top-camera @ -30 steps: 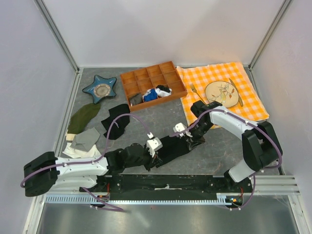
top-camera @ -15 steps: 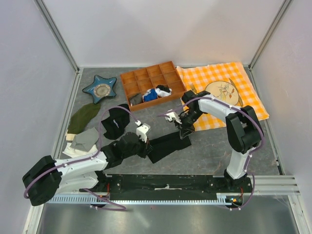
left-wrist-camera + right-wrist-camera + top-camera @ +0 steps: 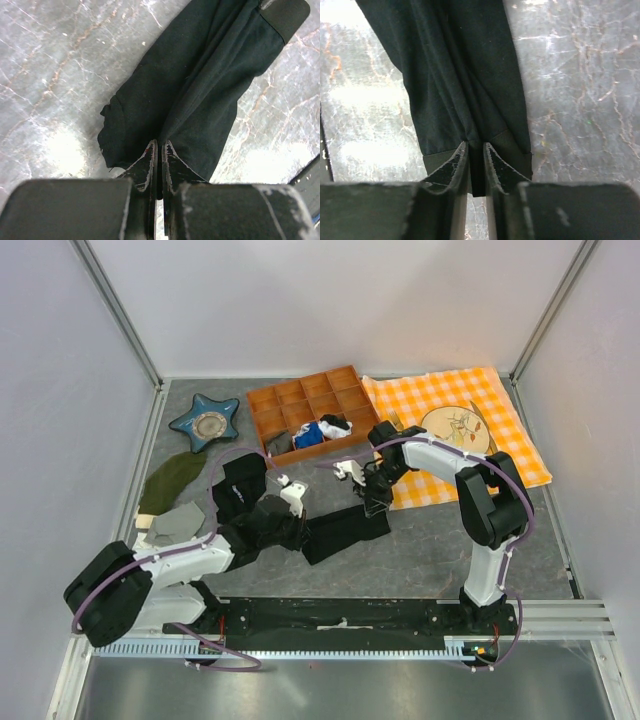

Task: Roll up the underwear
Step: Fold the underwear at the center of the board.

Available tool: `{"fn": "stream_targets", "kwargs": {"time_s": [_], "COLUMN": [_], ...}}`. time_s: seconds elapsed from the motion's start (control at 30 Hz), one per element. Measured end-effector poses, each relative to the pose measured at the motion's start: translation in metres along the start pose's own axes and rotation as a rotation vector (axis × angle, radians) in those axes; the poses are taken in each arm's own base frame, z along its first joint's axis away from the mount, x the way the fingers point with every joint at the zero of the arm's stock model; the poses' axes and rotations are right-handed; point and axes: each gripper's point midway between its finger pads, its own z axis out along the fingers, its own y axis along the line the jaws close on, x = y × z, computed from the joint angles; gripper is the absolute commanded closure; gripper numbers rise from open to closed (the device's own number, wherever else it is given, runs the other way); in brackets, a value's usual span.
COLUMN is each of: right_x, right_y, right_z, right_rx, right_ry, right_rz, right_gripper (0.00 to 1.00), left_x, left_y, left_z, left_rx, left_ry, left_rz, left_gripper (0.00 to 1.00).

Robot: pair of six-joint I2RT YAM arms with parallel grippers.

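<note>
The underwear (image 3: 345, 528) is a long black folded strip on the grey stone table, stretched between my two grippers. My left gripper (image 3: 300, 533) holds its left end. In the left wrist view the jaws (image 3: 159, 146) are shut tight on a fold of the underwear (image 3: 200, 75), which runs away from them. My right gripper (image 3: 372, 505) is at the right end. In the right wrist view its jaws (image 3: 476, 148) pinch the waistband edge of the underwear (image 3: 465, 65), and a fold of cloth fills the narrow gap between them.
An orange wooden compartment tray (image 3: 313, 415) stands at the back, with a blue star dish (image 3: 205, 422) to its left. A smaller black cloth (image 3: 238, 488), an olive cloth (image 3: 172, 480) and a grey cloth (image 3: 178, 523) lie on the left. A checked cloth (image 3: 500, 455) with a plate (image 3: 455, 428) lies on the right.
Both grippers have carried the underwear away from the arm bases, toward the tray and a little left. The strip stays stretched between them.
</note>
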Motion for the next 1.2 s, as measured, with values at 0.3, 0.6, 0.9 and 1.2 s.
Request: {"fn": "stream_targets", "kwargs": {"time_s": [0.3, 0.6, 0.9, 1.2], "right_x": [-0.006, -0.026, -0.026, -0.027], "right_y": [-0.031, -0.045, -0.039, -0.022], "right_z": [-0.014, -0.043, -0.040, -0.035], "right_rx": [0.188, 0.327, 0.292, 0.206], "right_ry": [0.017, -0.025, -0.031, -0.039], "right_rz": [0.069, 0.039, 0.025, -0.032], "right_gripper": [0.50, 0.36, 0.32, 0.25], "left_x": [-0.007, -0.043, -0.057, -0.053], "left_y": [0.018, 0.020, 0.015, 0.002], "left_z": [0.013, 0.000, -0.026, -0.035], "left_rx": [-0.077, -0.126, -0.118, -0.035], "left_ry": [0.055, -0.021, -0.079, -0.077], "left_rz": [-0.037, -0.039, -0.039, -0.037], "left_gripper": [0.51, 0.43, 0.43, 0.42]}}
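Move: I still pinch the folded-over edge of the black underwear in both hands, just above the table. Its middle lies about 11 cm right of my left hand and 3 cm ahead. From my right hand it is some 6 cm left and 5 cm back. The black cloths sit roughly 15 cm left and 13 cm ahead of my left hand. From my right hand the wooden tray is about 14 cm left and 23 cm ahead, and the checked cloth 20 cm right and 17 cm ahead. I carry the pinched edge on towards the underwear's far edge, my left hand about 4 cm forward and my right some 5 cm, opening both grippers as they go so the cloth comes free. My left then rises about 6 cm and eases back; my right, tilting its fingers outward, lifts less and draws back a little too. ##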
